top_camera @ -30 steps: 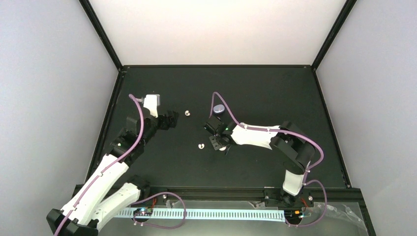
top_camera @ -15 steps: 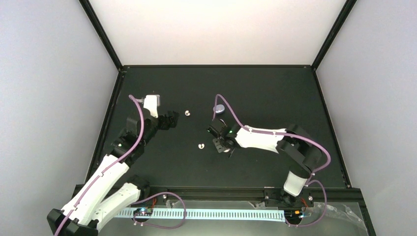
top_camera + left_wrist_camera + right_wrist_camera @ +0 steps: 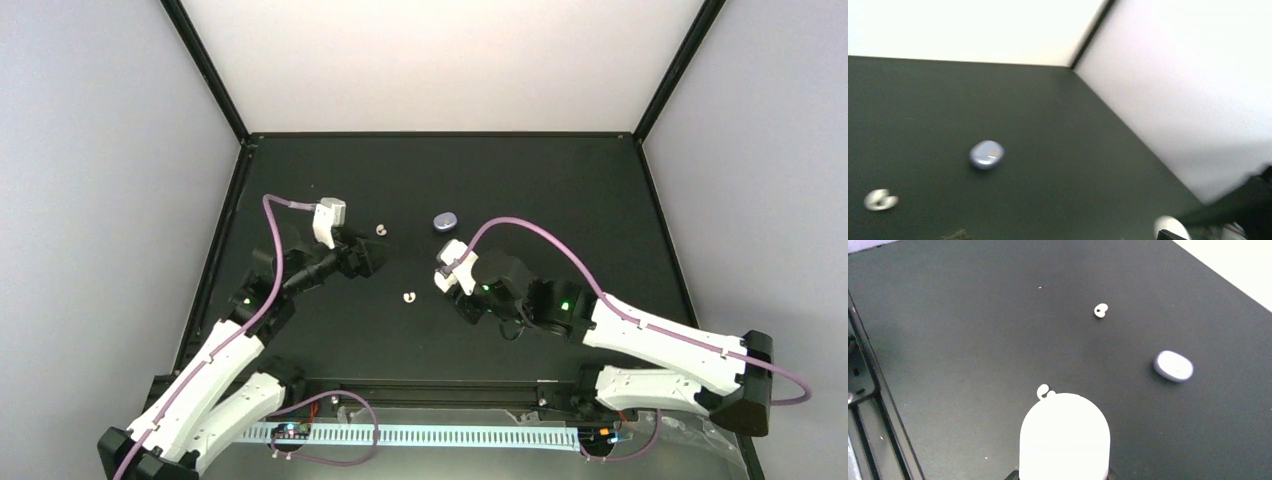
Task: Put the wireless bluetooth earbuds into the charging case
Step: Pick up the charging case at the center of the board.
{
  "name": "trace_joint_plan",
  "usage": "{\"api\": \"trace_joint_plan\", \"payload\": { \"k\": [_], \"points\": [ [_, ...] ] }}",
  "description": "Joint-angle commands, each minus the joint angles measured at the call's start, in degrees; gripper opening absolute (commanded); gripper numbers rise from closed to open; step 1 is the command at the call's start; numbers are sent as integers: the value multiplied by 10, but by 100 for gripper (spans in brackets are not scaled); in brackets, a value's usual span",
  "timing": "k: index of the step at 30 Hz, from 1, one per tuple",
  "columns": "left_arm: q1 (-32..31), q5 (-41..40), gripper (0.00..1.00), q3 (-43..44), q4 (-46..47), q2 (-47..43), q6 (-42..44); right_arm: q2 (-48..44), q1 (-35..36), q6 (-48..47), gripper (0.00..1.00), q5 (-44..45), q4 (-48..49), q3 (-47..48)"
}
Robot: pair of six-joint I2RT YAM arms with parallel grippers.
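Two white earbuds lie on the black table, one near (image 3: 407, 297) (image 3: 1044, 391) and one farther back (image 3: 380, 229) (image 3: 1101, 310) (image 3: 880, 200). A closed lilac charging case (image 3: 445, 220) (image 3: 1173, 366) (image 3: 986, 154) rests behind them. My right gripper (image 3: 452, 290) is shut on a white charging case (image 3: 1064, 437), which bulges up between its dark jaws and hides its fingertips. The near earbud peeks out just past this case. My left gripper (image 3: 365, 258) stands open with nothing in it, left of the far earbud.
The table's raised black rim (image 3: 215, 270) runs along the left side, with pale walls behind and to both sides. The right arm (image 3: 650, 340) stretches low across the near right of the table. A black frame rail (image 3: 868, 390) shows at the left of the right wrist view.
The right arm has swung its elbow out to the right and drawn back, its jaws closing on the white case. The left gripper has moved right, toward the middle.
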Motion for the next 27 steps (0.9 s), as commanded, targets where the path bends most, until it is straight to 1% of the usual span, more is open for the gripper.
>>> {"api": "trace_joint_plan", "payload": {
  "k": [1, 3, 7, 13, 18, 22, 27],
  "points": [
    [-8, 199, 99, 12, 58, 21, -29, -21, 7, -100, 1, 22, -27, -5],
    [-27, 215, 99, 20, 59, 33, -23, -37, 11, -126, 1, 25, -22, -13],
    [-92, 198, 98, 55, 19, 67, 12, -64, 26, -169, 1, 31, 3, -22],
    [-156, 156, 89, 109, -40, 137, 29, -63, 42, -195, 1, 73, 10, -16],
    [-166, 132, 82, 115, -39, 158, 4, -59, 55, -193, 1, 90, 15, -11],
    [-168, 133, 72, 120, -35, 176, -28, -48, 74, -190, 1, 101, 20, -4],
    [-173, 135, 64, 133, -39, 195, -43, -34, 85, -188, 1, 112, 25, 8]
  ]
}}
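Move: The white charging case, already in the right hand's fingers (about 1 cm ahead, left and below its hand point), lies from the left hand some 14 cm right, 4 cm back and 4 cm lower. On the table about 28 cm below the left hand, one earbud lies 1 cm ahead and 4 cm right, the far earbud 18 cm ahead and 2 cm left, the lilac case 21 cm ahead and 13 cm right. Left swings some 12 cm right and back towards the held white case, part-closing, while right tilts it up. ##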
